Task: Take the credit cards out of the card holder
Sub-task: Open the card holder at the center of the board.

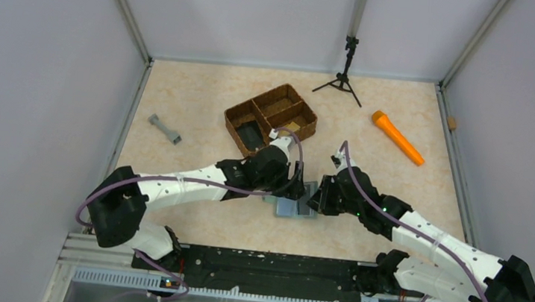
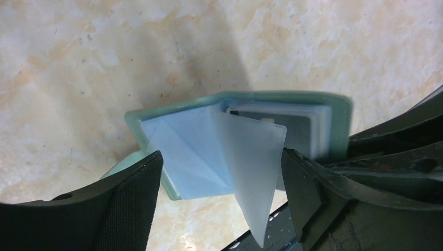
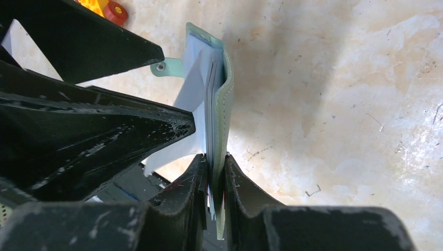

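The card holder (image 2: 172,112) lies open, grey-green with pale blue-clear pockets, between both arms near the table's middle (image 1: 287,208). My right gripper (image 3: 217,162) is shut on its right-hand cover and pockets, holding that half on edge (image 3: 225,99). A silvery grey credit card (image 2: 300,130) shows inside a pocket there. My left gripper (image 2: 222,157) is open over the holder. One loose clear pocket leaf (image 2: 256,172) stands up between its fingers (image 2: 130,204), untouched by either pad. The holder's small tab (image 3: 167,67) points away from my right gripper.
A brown woven three-part basket (image 1: 272,118) holding a black block (image 1: 251,134) stands just behind the left arm. An orange cylinder (image 1: 397,137) lies back right, a grey dumbbell-shaped piece (image 1: 165,130) back left, and a small black tripod (image 1: 343,80) by the rear wall.
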Controlling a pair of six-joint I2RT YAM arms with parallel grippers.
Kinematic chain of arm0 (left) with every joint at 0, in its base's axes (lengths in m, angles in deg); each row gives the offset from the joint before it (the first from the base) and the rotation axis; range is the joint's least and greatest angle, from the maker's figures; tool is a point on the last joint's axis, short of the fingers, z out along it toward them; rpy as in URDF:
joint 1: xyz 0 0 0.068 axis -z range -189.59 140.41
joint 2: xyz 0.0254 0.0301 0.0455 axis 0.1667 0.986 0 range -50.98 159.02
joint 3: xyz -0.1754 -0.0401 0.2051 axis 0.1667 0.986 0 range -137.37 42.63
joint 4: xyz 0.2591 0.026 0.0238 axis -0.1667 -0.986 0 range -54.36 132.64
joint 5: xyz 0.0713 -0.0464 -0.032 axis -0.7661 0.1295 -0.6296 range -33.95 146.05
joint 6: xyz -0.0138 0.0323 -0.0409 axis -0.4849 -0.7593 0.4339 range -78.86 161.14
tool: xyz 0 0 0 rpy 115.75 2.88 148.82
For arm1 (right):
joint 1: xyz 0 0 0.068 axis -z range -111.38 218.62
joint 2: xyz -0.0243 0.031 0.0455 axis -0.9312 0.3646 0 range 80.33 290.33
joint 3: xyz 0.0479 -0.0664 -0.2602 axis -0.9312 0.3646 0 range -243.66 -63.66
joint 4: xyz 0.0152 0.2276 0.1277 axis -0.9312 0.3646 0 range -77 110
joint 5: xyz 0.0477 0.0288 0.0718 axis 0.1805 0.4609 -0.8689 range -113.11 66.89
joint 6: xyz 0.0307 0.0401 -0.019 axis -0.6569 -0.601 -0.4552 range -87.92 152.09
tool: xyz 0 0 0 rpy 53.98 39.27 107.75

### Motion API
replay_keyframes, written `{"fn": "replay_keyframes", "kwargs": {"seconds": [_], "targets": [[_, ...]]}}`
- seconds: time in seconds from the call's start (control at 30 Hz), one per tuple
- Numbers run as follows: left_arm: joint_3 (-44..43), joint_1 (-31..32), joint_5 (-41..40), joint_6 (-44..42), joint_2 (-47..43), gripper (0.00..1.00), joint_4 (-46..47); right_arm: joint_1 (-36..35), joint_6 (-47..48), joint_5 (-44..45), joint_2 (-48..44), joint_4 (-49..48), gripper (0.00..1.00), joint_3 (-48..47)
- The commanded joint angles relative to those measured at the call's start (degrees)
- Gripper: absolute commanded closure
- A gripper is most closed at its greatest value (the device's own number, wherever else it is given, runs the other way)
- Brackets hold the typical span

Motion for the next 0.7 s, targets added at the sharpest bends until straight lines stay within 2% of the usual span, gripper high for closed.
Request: {"fn": "replay_keyframes", "kwargs": {"seconds": [0.0, 0.1, 0.33, 0.47, 0.67], "targets": [[3.6, 0.0, 0.7, -0.1, -2.8, 0.14, 1.9, 0.1, -0.5, 0.6, -1.1, -1.3, 0.91, -1.9], [5.2, 0.0, -0.5, -0.4, -2.9, 0.14, 1.8, 0.1, -0.7, 0.4, -1.4, -1.3, 0.91, -1.9], [5.4, -0.9, -5.4, -0.6, -2.9, 0.19, -6.6, 0.5, -1.1, 0.7, -2.8, -0.4, 0.92, -2.3], [12.1, -4.2, 0.2, -1.0, -10.2, 0.18, -3.1, 1.0, -1.9, 0.7, -4.9, -0.4, 0.94, -1.7], [19.8, -8.9, 11.9, -0.7, -19.9, 0.05, 5.2, 3.4, -5.6, -4.6, -8.6, -4.8, 0.97, 1.5]]}}
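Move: The card holder, already partly open with its right cover in the right fingers, has its middle about 4 cm back, 1 cm left and 3 cm below the left hand. From the right hand the holder lies some 5 cm left, roughly level fore and aft. The toy car is around 22 cm left of the left hand and 3 cm back; the basket is 18 cm ahead of it and 10 cm left. Left hand, fingers open, sweeps 9 cm left and down, clearing the sleeve; right keeps its pinch, finally rising 2 cm. ##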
